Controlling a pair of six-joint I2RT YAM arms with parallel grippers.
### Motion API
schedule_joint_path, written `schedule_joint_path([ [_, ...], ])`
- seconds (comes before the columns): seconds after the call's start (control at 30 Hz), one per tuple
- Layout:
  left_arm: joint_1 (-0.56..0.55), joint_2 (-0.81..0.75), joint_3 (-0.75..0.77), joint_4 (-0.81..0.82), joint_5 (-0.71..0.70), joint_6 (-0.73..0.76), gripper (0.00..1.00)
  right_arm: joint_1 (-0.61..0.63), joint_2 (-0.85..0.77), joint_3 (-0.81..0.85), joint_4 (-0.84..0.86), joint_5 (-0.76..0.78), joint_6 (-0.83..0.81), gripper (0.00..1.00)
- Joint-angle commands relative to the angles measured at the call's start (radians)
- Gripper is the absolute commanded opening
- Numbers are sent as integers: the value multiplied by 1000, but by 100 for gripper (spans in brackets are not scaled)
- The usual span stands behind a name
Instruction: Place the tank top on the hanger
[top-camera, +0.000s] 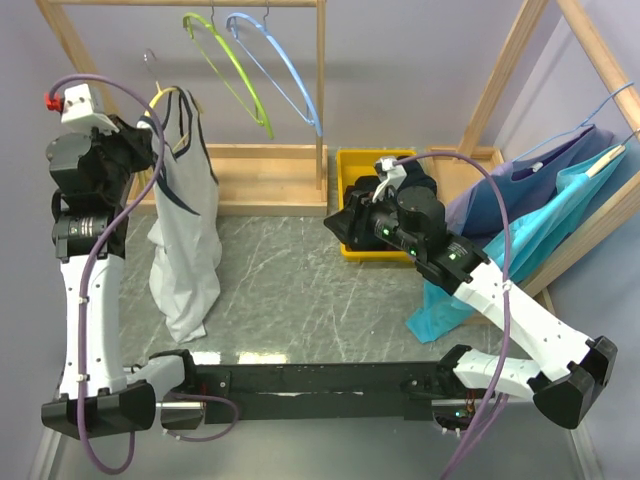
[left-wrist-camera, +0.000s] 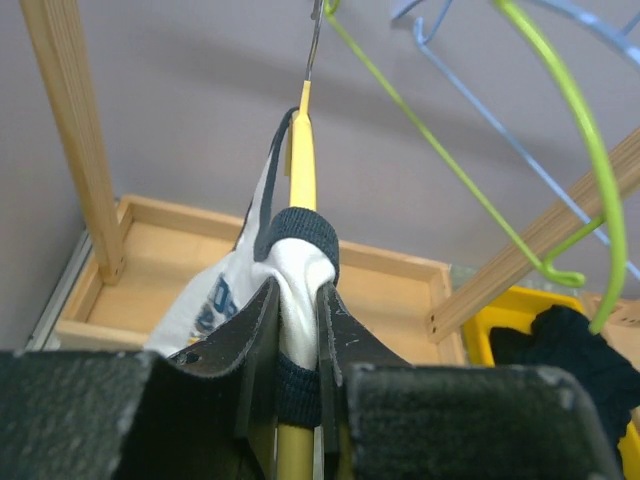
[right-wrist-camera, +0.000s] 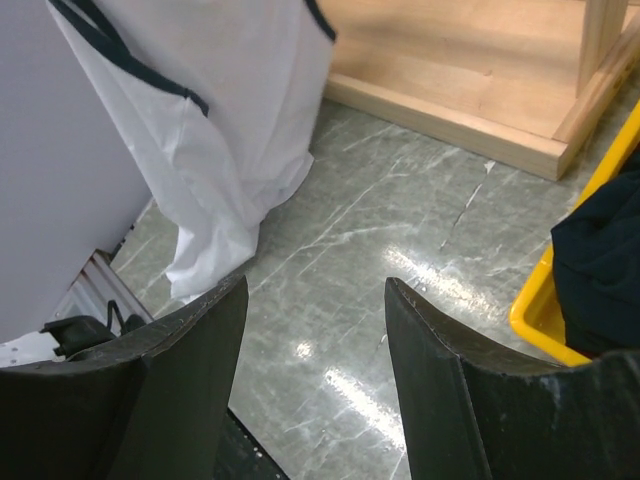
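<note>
The white tank top with navy trim hangs at the left of the table, its hem resting on the tabletop. One strap is looped over the yellow hanger. My left gripper is up at that shoulder. In the left wrist view the left gripper is shut on the tank top's bunched white strap and navy trim, and the hanger's arm runs between the jaws beneath the cloth. My right gripper hovers over mid-table, open and holding nothing. In its own view, the right gripper faces the tank top.
A lime-green hanger and a light-blue hanger hang on the wooden rack. A yellow bin behind the right gripper holds a black garment. Blue and teal garments hang at the right.
</note>
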Motion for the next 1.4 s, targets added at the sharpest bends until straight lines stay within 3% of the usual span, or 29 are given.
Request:
schedule_joint_path([
  [0.0,2,-8,112,152,15,-8,1,11,7,7,41,-24,-12,65],
  [0.2,4,16,214,122,-51,43,1,25,51,37,50,-29,-12,65],
  [0.6,35,140,398,128,-45,56,1,74,140,116,15,3,-30,65],
  [0.93,183,237,412,232,96,-20,1,91,171,152,-5,7,-41,65],
  [1.37,298,370,458,333,282,-100,1,112,203,147,7,20,-38,65],
])
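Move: The left hand holds the tank top and yellow hanger at the hanger's shoulder. The free left stretch of the wooden rail it is bound for lies about 17 cm ahead, 8 cm left and 18 cm above it. The green hanger hangs roughly 14 cm ahead, 12 cm right and 5 cm up, and the blue hanger a further 7 cm right of the green one. From the idle right hand, that stretch of rail is some 26 cm ahead, 40 cm left and 30 cm up. Still pinching the yellow hanger through the tank top's fabric, the left hand first lifts about 10 cm and tips up some 10 degrees, then swings left and forward towards the rail's left end, away from the green hanger, with the grip unchanged. The empty, open right hand drifts about 5 cm left and slightly down. ##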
